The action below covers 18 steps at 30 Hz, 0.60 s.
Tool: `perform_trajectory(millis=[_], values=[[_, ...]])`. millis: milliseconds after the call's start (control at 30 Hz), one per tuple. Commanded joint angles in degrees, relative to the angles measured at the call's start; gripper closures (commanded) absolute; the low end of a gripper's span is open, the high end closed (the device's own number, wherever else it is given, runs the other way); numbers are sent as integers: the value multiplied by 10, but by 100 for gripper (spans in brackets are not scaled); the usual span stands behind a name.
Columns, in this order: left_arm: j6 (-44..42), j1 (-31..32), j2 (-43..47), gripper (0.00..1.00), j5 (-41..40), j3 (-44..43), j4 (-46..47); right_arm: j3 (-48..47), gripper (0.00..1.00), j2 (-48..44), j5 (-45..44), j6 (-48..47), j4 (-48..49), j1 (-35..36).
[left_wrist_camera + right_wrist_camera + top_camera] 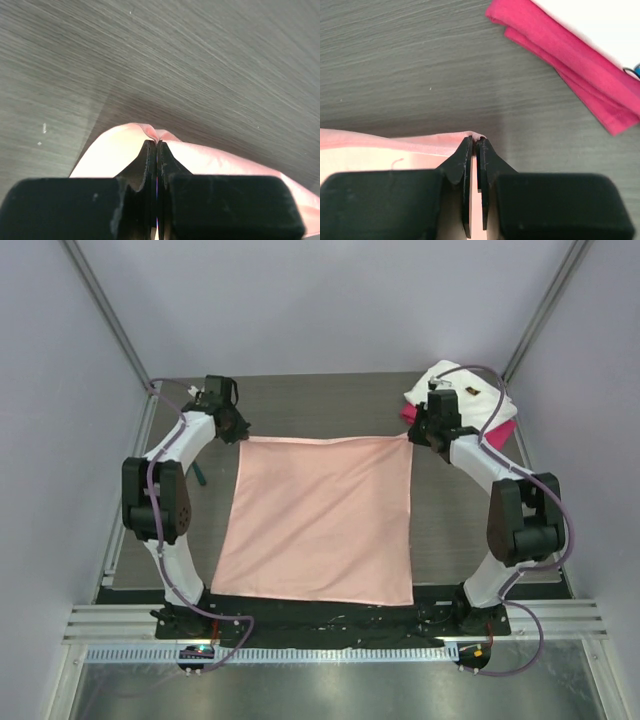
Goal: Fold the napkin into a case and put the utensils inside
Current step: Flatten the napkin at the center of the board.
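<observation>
The salmon-pink napkin [320, 515] is stretched between my two grippers, its far edge held up above the dark table. My left gripper [236, 430] is shut on its far left corner; the pinched cloth peak [155, 134] pokes out above the fingertips in the left wrist view. At the far right corner my right gripper [420, 435] is shut on the napkin too, the corner [477, 136] nipped between its tips. The napkin [380, 150] stretches away to the left there. The utensils are mostly out of view; only a small dark piece [470, 391] shows on the white cloth.
A folded white cloth [455, 385] lies at the back right with a folded magenta cloth [570, 55] under it, close beyond my right gripper. A thin green object [199, 475] lies beside the left arm. The table's raised rails run along both sides.
</observation>
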State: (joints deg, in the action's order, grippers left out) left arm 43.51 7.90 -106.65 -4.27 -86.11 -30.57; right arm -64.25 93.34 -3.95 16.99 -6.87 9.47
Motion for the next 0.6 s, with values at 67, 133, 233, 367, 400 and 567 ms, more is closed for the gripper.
perform_trajectory(millis=[67,133,233,367,400,567], values=[[-7,-17,-27,100,67,-60,23,-111,99,51,51,7,-16,-15],[-6,-20,-34,100,93,-69,1,-124,99,51,45,8,-33,-16],[-12,-20,-28,100,91,-69,8,-129,99,46,47,15,-31,-20],[-8,-39,-29,100,94,-86,9,-192,99,90,65,12,-44,-20],[-7,-42,-32,100,95,-90,9,-208,99,103,65,11,-51,-21],[-4,-59,-56,100,105,-121,8,-273,99,159,76,8,-71,-21]])
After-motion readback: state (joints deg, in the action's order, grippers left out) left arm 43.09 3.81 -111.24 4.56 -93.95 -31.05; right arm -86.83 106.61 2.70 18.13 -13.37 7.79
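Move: Both hands still hold the napkin's far corners, a few centimetres above the board. The board's centre lies about 21 cm to the right of the left hand and 8 cm back; from the right hand it is 22 cm left and 8 cm back. The folded cloths sit some 14 cm right of the right hand and 9 cm ahead, the utensils about 14 cm left of the left hand, 2 cm back. Gripping its corners, both hands dip slightly, then drag the napkin forward and up, right 7 cm, left 3. ##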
